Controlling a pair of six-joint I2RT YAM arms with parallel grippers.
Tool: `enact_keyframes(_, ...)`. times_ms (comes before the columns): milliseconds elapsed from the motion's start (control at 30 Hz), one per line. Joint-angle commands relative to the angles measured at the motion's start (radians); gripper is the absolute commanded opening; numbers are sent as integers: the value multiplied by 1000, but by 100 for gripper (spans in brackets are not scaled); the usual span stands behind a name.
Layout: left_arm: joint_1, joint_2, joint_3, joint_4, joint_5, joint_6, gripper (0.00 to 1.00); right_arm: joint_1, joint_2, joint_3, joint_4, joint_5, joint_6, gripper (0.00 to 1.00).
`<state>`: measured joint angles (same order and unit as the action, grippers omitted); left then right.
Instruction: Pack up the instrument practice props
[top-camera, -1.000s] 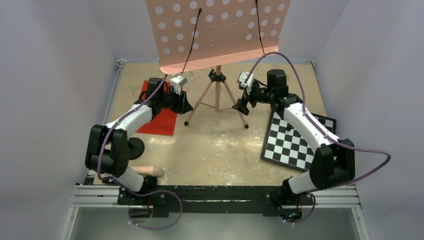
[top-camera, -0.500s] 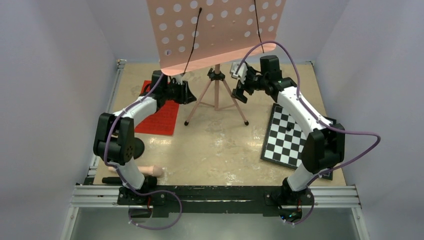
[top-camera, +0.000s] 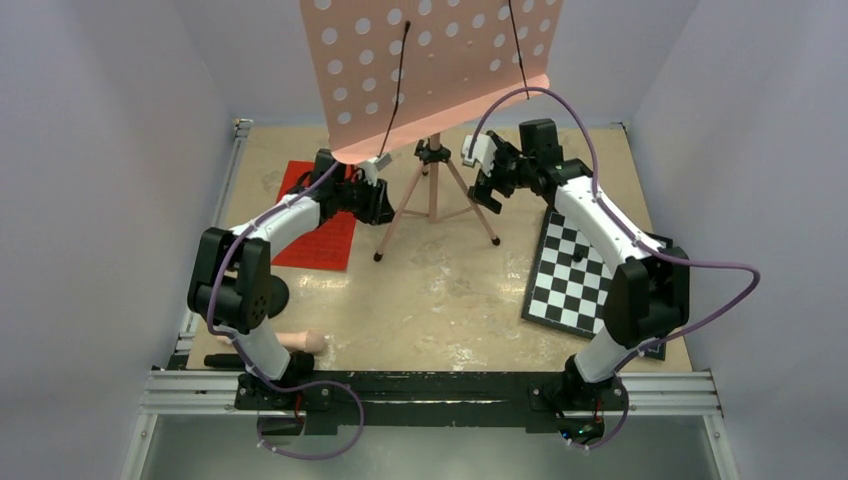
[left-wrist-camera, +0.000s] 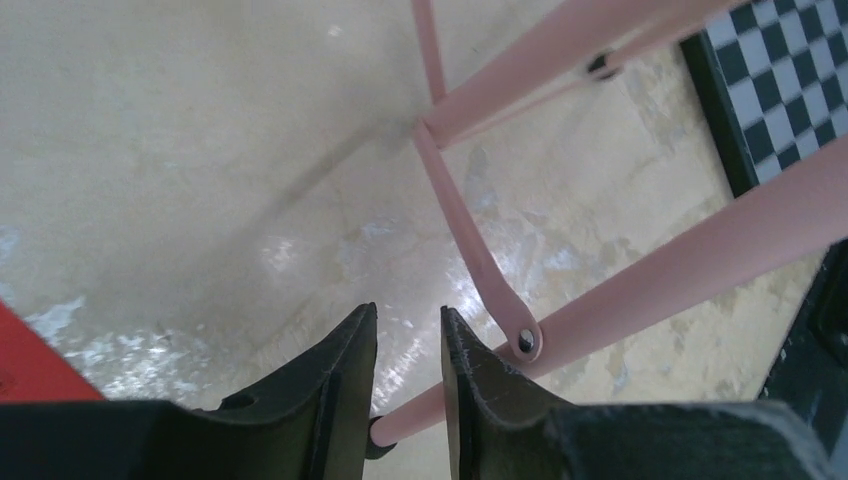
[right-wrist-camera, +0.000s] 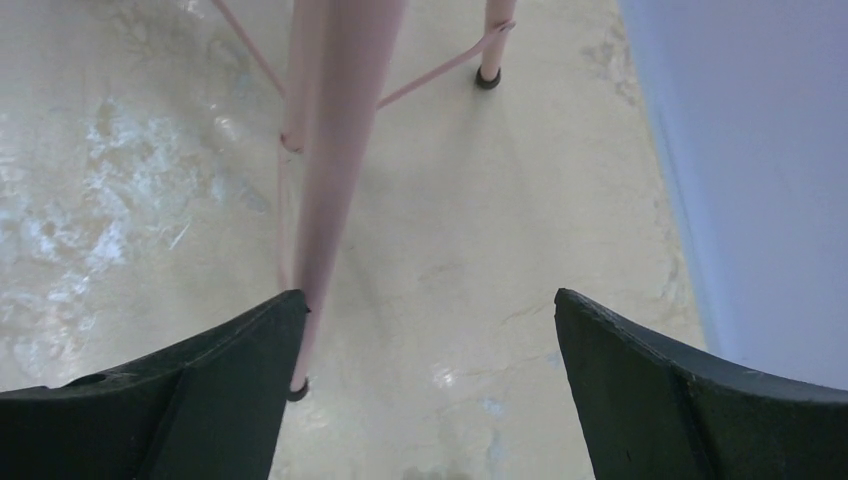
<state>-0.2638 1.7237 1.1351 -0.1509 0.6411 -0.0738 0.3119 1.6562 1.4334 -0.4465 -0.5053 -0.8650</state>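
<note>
The pink music stand's perforated desk (top-camera: 440, 60) rises at the back, above its tripod legs (top-camera: 432, 195). My left gripper (top-camera: 383, 205) (left-wrist-camera: 408, 312) is at the left leg (left-wrist-camera: 640, 275). Its jaws stand narrowly apart, and the leg's black-capped foot (left-wrist-camera: 378, 438) shows low in the gap, beyond the fingers. My right gripper (top-camera: 487, 190) (right-wrist-camera: 430, 300) is wide open beside the right leg (right-wrist-camera: 325, 170), which runs just past its left finger. Red sheet-music pages (top-camera: 322, 240) lie flat on the left. The pink rod (top-camera: 298, 342) with its black round base (top-camera: 270, 295) lies near the left arm's base.
A black-and-white checkerboard (top-camera: 578, 275) (left-wrist-camera: 780, 90) lies on the right under my right arm. Grey walls close in the table on three sides. Purple cables loop over both arms. A metal rail (top-camera: 430, 390) runs along the near edge.
My left gripper has edged slightly right beside the stand's left leg, its jaws narrowing. The right gripper moved slightly back beside the right leg. The stand shifted slightly.
</note>
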Motion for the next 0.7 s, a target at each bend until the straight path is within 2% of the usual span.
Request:
enact_keyframes(0, -71, -32, 33, -193, 140, 155, 35, 1, -141, -114, 17, -58, -1, 99)
enact_keyframes(100, -74, -23, 36, -236, 133, 185, 35, 1, -218, -215, -15, -153, -91, 99)
enact_keyframes(200, -74, -32, 29, -261, 138, 221, 35, 6, -212, -235, -36, -203, -119, 99)
enact_keyframes(500, -146, -38, 22, -381, 195, 437, 35, 10, -72, -114, 84, -66, -60, 99)
enact_keyframes(667, -191, -41, 28, -404, 185, 490, 34, 11, -12, -75, 155, 10, -42, 99)
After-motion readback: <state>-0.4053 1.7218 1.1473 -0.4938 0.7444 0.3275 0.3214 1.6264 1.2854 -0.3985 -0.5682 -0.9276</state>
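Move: The music stand's left front leg runs just beside my left fingers, some 1 cm back and 3 cm to the right, near their height; its foot lies about 9 cm back, 2 cm left and 11 cm down, and the red sheet 16 cm to the left, level ahead-wise, on the table. From my right hand, the right front leg is about 3 cm back, 4 cm left and slightly lower; its foot lies 8 cm back, 4 cm right, 21 cm down. I draw my left hand about 9 cm back towards my base, sinking and easing right by some 3 cm, wrist turning about 25 degrees clockwise, pushing the left front leg along with the outside of the partly closed fingers. Meanwhile my right hand, fingers wide open around the right front leg, goes back about 7 cm, then forward again by 4 to 5 cm while sinking, the leg by its back finger. ##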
